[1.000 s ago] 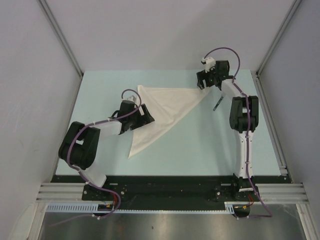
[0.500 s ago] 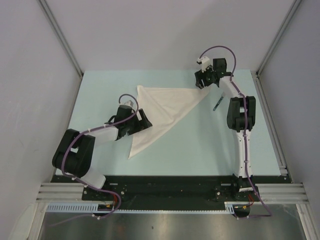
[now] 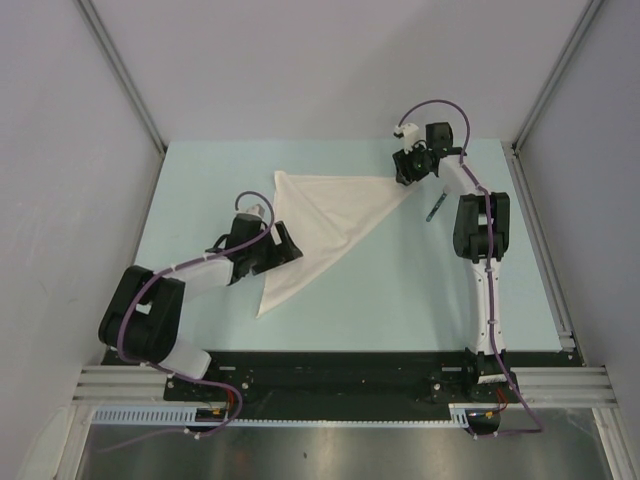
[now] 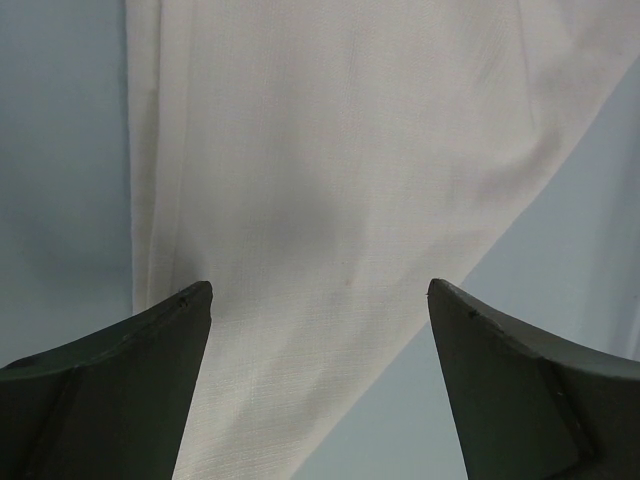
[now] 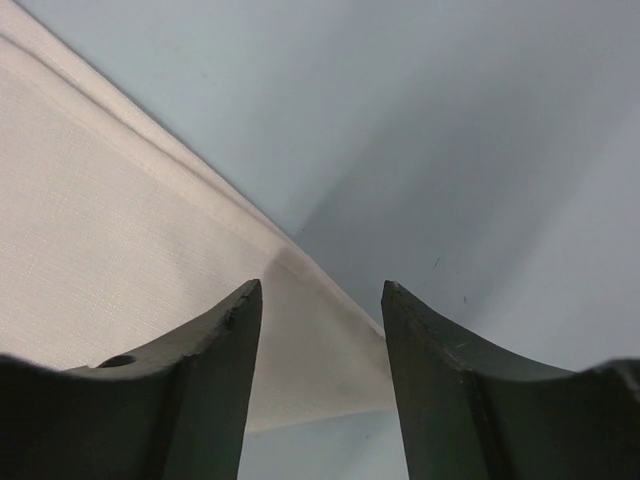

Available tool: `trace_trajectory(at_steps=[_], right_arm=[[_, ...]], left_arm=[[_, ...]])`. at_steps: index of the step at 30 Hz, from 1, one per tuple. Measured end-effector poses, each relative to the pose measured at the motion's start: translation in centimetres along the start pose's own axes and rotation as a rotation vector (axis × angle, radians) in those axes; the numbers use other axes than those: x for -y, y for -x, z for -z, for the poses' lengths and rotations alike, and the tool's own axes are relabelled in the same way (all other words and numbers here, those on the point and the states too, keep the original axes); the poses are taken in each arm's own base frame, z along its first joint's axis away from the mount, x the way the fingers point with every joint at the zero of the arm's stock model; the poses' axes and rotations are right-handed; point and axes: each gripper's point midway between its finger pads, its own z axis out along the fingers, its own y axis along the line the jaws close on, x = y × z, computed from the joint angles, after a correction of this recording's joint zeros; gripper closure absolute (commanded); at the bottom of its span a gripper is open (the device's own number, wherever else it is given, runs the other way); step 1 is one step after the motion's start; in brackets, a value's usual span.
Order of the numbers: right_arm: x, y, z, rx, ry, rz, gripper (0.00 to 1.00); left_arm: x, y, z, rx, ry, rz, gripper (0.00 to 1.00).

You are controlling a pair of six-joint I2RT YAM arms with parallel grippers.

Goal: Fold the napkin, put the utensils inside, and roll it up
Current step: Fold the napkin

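The napkin (image 3: 330, 215) lies flat on the table, folded into a cream triangle whose points reach far left, far right and near. My left gripper (image 3: 283, 246) hovers at its left edge, jaws wide open; in the left wrist view the napkin (image 4: 330, 200) fills the space between the fingertips of the left gripper (image 4: 320, 290). My right gripper (image 3: 408, 172) is at the napkin's far right corner. In the right wrist view that corner of the napkin (image 5: 300, 330) lies in the gap of the right gripper (image 5: 322, 288), jaws apart. The knife (image 3: 433, 210) lies right of the napkin.
The pale blue table (image 3: 400, 290) ends at a metal rail (image 3: 545, 250) on the right and grey walls on both sides. The right arm's upper link (image 3: 480, 225) stands just right of the knife.
The right gripper's jaws have narrowed around the napkin's right corner. The left arm has drawn back a little toward the near left, its gripper staying at the napkin's left edge.
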Motion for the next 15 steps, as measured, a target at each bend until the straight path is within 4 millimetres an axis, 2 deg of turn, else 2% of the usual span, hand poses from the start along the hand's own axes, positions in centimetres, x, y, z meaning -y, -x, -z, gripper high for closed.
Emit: trace_trajectory(at_steps=[10,13,14,15], right_arm=[[0.5,-0.6,0.2,-0.024,-0.015,0.013,0.56],[0.6,-0.9,0.2,-0.032,-0.018,0.015,0.68],[0.6,-1.0,0.2,-0.035,-0.019,0.016,0.76],[0.6,-1.1,0.2,-0.039,-0.019,0.017,0.79]], left_arm=[[0.0,-0.2,0.8,0.005,-0.003,-0.002,0.07],[0.0,-0.1,0.9,0.009,-0.007,-0.002,0.07],[0.0,-0.1,0.9,0.009,-0.007,-0.002,0.07],[0.1,-0.1,0.9,0.009,-0.007,-0.002,0.07]])
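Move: The napkin's far right corner lies about 2 cm to the right of the right gripper and 1 cm back, roughly 1 cm lower, with the hem beside it running between the open fingers. The knife's middle is some 12 cm to the gripper's right and 5 cm back; the napkin's far left corner is about 37 cm to its left and 4 cm ahead. From the left gripper, the right-hand corner is roughly 28 cm ahead and 35 cm to the right. Close the right gripper from a bit over half open to about a third, bringing its fingertips together across the napkin's hem just left of the far right corner. As they close, ease the hand about 1 cm left and a little down, so that the tips gather the cloth between them; don't lift yet. ##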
